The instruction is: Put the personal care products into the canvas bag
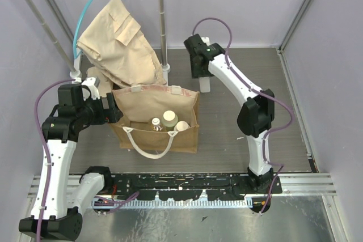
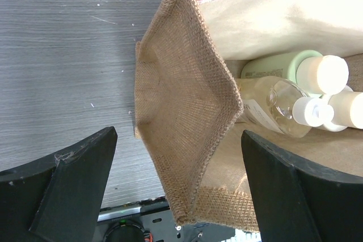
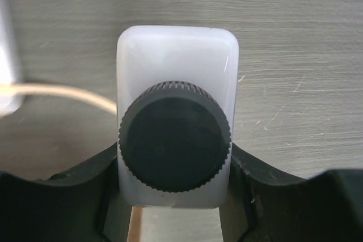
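Note:
The tan canvas bag (image 1: 142, 106) stands open at mid-table. Inside it lie three bottles: the olive-green one (image 1: 170, 118), the amber one with a white cap (image 1: 156, 123) and the cream-beige one (image 1: 182, 126). My left gripper (image 1: 116, 109) is open, its jaws astride the bag's left wall (image 2: 187, 100). The left wrist view shows the olive-green bottle (image 2: 272, 66), the white-capped bottle (image 2: 272, 103) and the cream bottle (image 2: 351, 109). My right gripper (image 1: 203, 79) is shut on the flat white bottle (image 3: 176, 55), black cap (image 3: 174, 143) up, behind the bag's right rear corner.
A beige garment (image 1: 116, 41) hangs on a teal hanger from a white rack (image 1: 163, 21) behind the bag. Lilac walls close the back and right sides. A black and metal rail (image 1: 187, 185) runs along the near edge.

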You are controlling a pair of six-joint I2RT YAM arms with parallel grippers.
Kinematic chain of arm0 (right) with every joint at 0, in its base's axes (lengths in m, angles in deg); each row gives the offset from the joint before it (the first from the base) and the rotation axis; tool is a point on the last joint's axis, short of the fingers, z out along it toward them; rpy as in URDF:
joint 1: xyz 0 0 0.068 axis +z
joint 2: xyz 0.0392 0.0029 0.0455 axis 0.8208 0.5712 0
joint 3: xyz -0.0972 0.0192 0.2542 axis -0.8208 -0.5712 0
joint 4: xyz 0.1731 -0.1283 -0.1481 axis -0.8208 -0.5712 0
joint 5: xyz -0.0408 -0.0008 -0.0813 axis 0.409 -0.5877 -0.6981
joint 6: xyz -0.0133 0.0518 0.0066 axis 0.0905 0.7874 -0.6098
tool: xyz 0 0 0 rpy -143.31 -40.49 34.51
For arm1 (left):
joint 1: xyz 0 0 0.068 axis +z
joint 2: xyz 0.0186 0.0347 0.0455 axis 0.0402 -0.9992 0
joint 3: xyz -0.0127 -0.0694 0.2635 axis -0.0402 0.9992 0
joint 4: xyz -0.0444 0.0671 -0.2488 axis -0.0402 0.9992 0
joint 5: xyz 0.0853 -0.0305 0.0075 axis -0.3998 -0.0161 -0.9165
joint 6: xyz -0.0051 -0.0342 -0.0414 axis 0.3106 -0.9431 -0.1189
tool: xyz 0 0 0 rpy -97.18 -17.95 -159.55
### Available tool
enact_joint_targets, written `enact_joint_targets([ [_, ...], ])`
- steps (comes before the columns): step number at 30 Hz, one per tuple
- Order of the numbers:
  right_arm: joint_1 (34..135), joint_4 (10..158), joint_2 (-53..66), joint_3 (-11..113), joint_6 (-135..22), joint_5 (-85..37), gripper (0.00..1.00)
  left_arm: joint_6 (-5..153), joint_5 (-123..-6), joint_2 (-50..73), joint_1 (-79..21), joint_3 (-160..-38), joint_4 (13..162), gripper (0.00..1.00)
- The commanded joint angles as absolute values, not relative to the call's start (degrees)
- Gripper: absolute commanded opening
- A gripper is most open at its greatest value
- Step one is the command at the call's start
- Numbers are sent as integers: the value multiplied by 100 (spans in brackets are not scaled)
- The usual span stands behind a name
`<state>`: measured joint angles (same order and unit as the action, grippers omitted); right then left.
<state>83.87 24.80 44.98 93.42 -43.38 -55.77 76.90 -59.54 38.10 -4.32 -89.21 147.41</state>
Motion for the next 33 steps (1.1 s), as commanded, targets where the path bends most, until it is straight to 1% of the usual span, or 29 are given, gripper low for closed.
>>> enact_joint_targets([
  [1,8854,2538,3268,10159,-4699,-5999,1,7672,-5953,3822,-441,-8839,14587,98],
  [7,9681,2110,3175,11187,-4984,-6526,1,7680,-5974,3808,-441,-8839,14585,98],
  [11,10298,2102,3044,11456,-5088,-6842,1,7677,-6047,3780,-437,-8824,14567,98],
  [14,10724,2125,2932,11616,-5093,-6828,1,7667,-6179,3769,-441,-8841,14585,98],
  [23,12020,3085,2383,11028,-4955,-6747,1,7683,-6316,3861,-441,-8893,14685,98],
  [29,12455,3253,2474,11033,-4883,-6542,1,7698,-6477,3926,-441,-8928,14797,98],
  [33,12544,3397,2475,10824,-4848,-6455,1,7700,-6538,3913,-437,-8949,14832,98],
])
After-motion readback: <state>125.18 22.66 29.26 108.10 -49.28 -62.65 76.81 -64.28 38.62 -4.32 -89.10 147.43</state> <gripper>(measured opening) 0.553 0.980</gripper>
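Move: The right hand already grips the white bottle. The canvas bag's middle lies about 22 cm back, 20 cm left and 6 cm below that hand. The clear bottle inside is some 24 cm back and 18 cm left, the green bottle 22 cm back and 14 cm left. The rack post's foot stands about 6 cm ahead and 18 cm left. From the left hand, the bag's middle is roughly 14 cm right, 1 cm ahead and 12 cm below. Swinging up and left first, then mostly level back and left, the right arm carries the white bottle away from the rear of the table to above the bag's opening, rising some 20 cm and coming back about as far, easing off at the end. On the way the wrist turns about 40 degrees counter-clockwise and tips the fingers upward; they keep their hold. ##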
